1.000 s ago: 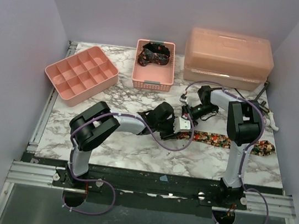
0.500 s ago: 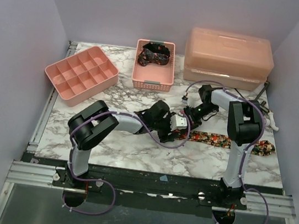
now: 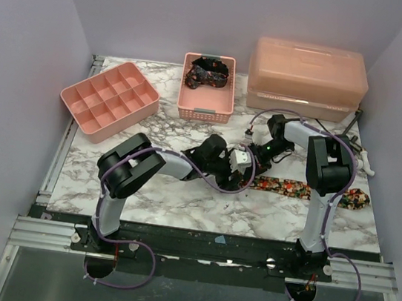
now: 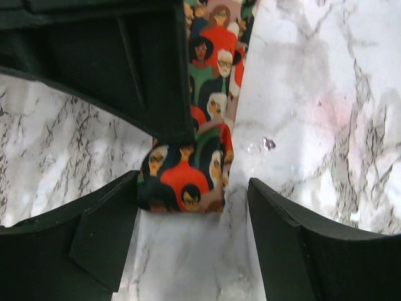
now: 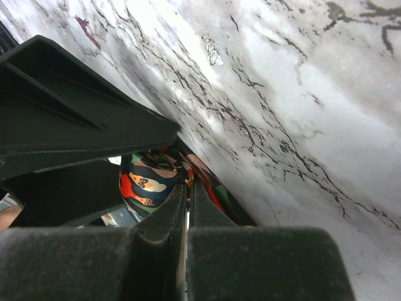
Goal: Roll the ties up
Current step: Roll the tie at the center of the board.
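Observation:
A tie (image 3: 300,188) printed with red, orange and green faces lies flat across the right half of the marble table. Its left end (image 4: 182,182) is folded over. My left gripper (image 4: 193,191) is open, one black finger on each side of that end, touching nothing. My right gripper (image 5: 187,186) is shut, its tips nipping the fabric of the folded end (image 5: 147,179) from above. From overhead both grippers, left (image 3: 243,160) and right (image 3: 258,157), meet at the tie's left end. A second dark tie (image 3: 208,73) lies bunched in the pink basket (image 3: 204,111).
A pink tray with several compartments (image 3: 108,100) sits at the back left. A pink lidded box (image 3: 307,79) stands at the back right. Purple walls enclose the table on three sides. Purple cables loop around both arms.
My left gripper has opened and let go of the tie's end, shifting slightly back and left. The right gripper has stayed shut at that end.

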You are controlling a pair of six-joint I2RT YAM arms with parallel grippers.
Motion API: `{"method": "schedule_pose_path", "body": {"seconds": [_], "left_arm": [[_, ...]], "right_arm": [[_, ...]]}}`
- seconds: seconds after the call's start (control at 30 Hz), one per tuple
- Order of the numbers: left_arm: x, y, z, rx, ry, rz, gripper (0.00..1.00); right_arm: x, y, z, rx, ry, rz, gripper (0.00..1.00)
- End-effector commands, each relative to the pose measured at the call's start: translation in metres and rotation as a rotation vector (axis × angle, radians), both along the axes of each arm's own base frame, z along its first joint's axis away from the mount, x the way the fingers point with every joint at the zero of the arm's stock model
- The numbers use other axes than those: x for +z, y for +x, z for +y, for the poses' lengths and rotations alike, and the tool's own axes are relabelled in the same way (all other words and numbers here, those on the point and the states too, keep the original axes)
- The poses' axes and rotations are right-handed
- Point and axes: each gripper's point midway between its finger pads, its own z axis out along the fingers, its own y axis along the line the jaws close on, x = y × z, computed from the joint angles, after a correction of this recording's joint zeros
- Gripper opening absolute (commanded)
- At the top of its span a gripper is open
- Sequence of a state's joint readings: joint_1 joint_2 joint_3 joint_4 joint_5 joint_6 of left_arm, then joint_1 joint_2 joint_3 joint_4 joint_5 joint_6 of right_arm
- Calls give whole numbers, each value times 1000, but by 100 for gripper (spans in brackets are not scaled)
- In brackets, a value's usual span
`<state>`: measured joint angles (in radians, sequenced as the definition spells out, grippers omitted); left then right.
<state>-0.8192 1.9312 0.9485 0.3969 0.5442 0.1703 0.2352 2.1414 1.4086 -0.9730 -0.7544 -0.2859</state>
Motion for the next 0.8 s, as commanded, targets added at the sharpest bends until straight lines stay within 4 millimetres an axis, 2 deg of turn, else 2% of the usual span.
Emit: {"method": "schedule_pose_path", "body": {"seconds": [0.0,0.07,0.2,0.3,0.33,0.47,0.53,0.67,0.7,0.77], "left_arm": [[-12,-2,-10,49,0,140,70],[-18,-1,-10,62,20,160,65],[-27,0,0,69,69,133,36],[-32,-8,15,31,110,74,25],[-35,-10,21,19,127,53,24],[-47,-13,41,-8,218,-34,23],[-50,-12,46,-20,252,-75,23],[-55,-13,50,-65,317,-169,24],[-55,-13,50,-76,329,-183,24],[-56,-10,50,-78,349,-209,24]], "right_arm": [[-36,8,-12,46,-85,-82,1],[-35,10,-10,47,-76,-82,1],[-29,15,-4,48,-49,-90,1],[-15,19,-4,52,-40,-65,1],[-6,22,-6,46,-22,-55,3],[34,23,-23,-36,65,3,31],[47,13,-26,-55,98,48,41],[67,-9,-12,-89,213,157,48],[69,-13,-10,-98,233,183,47],[65,-22,-11,-92,222,225,39]]}}
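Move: The tie's roll sits just off the left fingertips, about 2 cm to the right, 1 cm ahead and slightly lower; it lies about 2 cm left of the right hand's shut tips and 1 cm back. From the left hand, the unrolled strip's middle is some 21 cm to the right, level fore and aft, and the pink basket roughly 27 cm ahead and 13 cm left. The big lidded box is about 35 cm ahead and 18 cm right. Rightward about 1.5 cm and a little forward, the open left fingers reach around the roll and close on its two sides, then carry it back left some 2 cm while the wrist twists about 15 degrees. The right hand first keeps its shut tips against the roll, then opens to nearly half and comes away forward and right, then up and partly back, ending about 4 cm higher. ##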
